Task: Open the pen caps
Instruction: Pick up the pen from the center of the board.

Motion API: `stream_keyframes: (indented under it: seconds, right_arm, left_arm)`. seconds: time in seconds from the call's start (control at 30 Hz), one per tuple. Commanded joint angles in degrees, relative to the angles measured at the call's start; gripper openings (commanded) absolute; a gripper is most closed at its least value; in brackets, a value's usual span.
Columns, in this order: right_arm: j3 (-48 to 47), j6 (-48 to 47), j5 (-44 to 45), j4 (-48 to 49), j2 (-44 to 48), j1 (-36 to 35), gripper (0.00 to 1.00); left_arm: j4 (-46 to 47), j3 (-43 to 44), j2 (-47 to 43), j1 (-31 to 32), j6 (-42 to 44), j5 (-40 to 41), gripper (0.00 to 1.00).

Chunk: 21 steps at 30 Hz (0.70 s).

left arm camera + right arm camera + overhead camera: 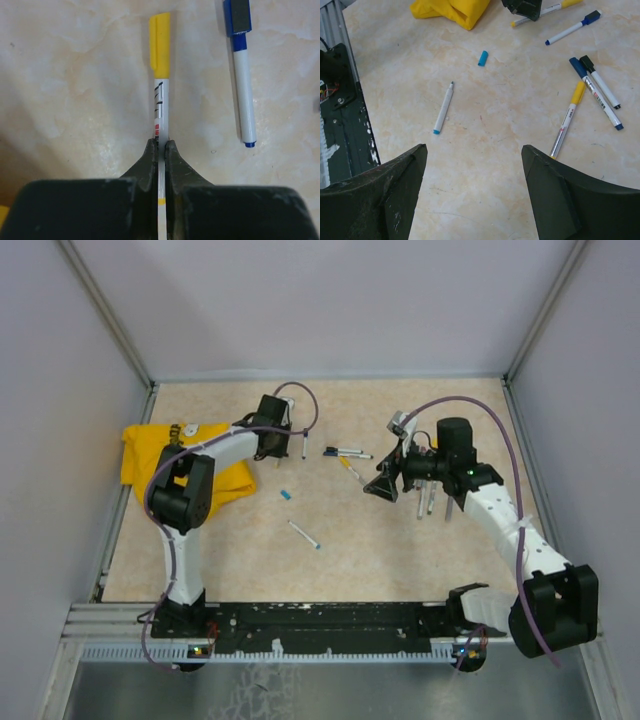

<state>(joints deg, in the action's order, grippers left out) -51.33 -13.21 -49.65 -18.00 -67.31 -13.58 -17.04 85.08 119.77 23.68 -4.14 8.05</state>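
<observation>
My left gripper [160, 145] is shut on the white barrel of a pen [159, 107] whose yellow cap [160, 42] is still on and points away from me. A blue-capped pen [244, 95] lies just to its right on the table. In the top view the left gripper [272, 443] sits at the back left, beside the yellow cloth. My right gripper [474, 147] hangs open over bare table with nothing between its fingers. A loose light-blue cap [483, 58] and an uncapped pen [444, 107] lie ahead of it. Three capped pens, yellow [567, 120], blue [595, 92] and black [600, 82], lie on the right in its wrist view.
A crumpled yellow cloth [190, 465] lies at the left, against the left arm. Grey walls close the table at the back and both sides. The black base rail [320, 620] runs along the near edge.
</observation>
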Motion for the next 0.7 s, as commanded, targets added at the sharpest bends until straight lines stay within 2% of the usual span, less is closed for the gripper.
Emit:
stream_keyframes:
  seconds: [0.0,0.3,0.57,0.67]
  right_arm:
    - [0.46,2.41,-4.61,4.23,1.07,0.69,0.77]
    - [2.46,7.05,-9.1,9.12,1.25,0.68,0.77]
    - [4.71,11.93,-11.63,14.54,1.3,0.71,0.76]
    - [5.61,13.65,-12.33,16.78,1.37,0.7,0.76]
  left_arm:
    - [5.72,-3.81,-6.25,-0.55,-0.81,0.75,0.0]
    - [14.48,-15.63,-18.27,-0.51,-5.86,-5.84,0.0]
    - [33.81,-35.33,-33.68,-0.23,-18.82,-23.63,0.0]
    - [42.26,-42.3,-38.11,0.53,-24.04,-27.57,0.0]
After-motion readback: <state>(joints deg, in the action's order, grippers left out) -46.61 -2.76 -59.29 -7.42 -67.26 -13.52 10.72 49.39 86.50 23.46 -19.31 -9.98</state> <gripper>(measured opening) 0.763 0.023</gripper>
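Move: My left hand already pinches the yellow-capped pen, still down at the board. The bare middle of the board, where I take it, lies about 14 cm back and 12 cm to the right. The blue cap lies some 11 cm back and 2 cm right, the uncapped pen about 22 cm back and 7 cm right, the dark-blue marker 4 cm ahead and 6 cm right. From my right hand that middle is roughly 12 cm left, 5 cm ahead and 17 cm down. I lift the pinched pen off the board with my left hand, nearly straight up at first, then sweep it back towards me over the blue cap's side of the board, about 10 cm up and 9 cm back, with a little right. The wrist rolls some 35 degrees, swinging the fingers to point rightward and less steeply; they stay shut. My open right hand eases about 3 cm back and left, turning slightly. ##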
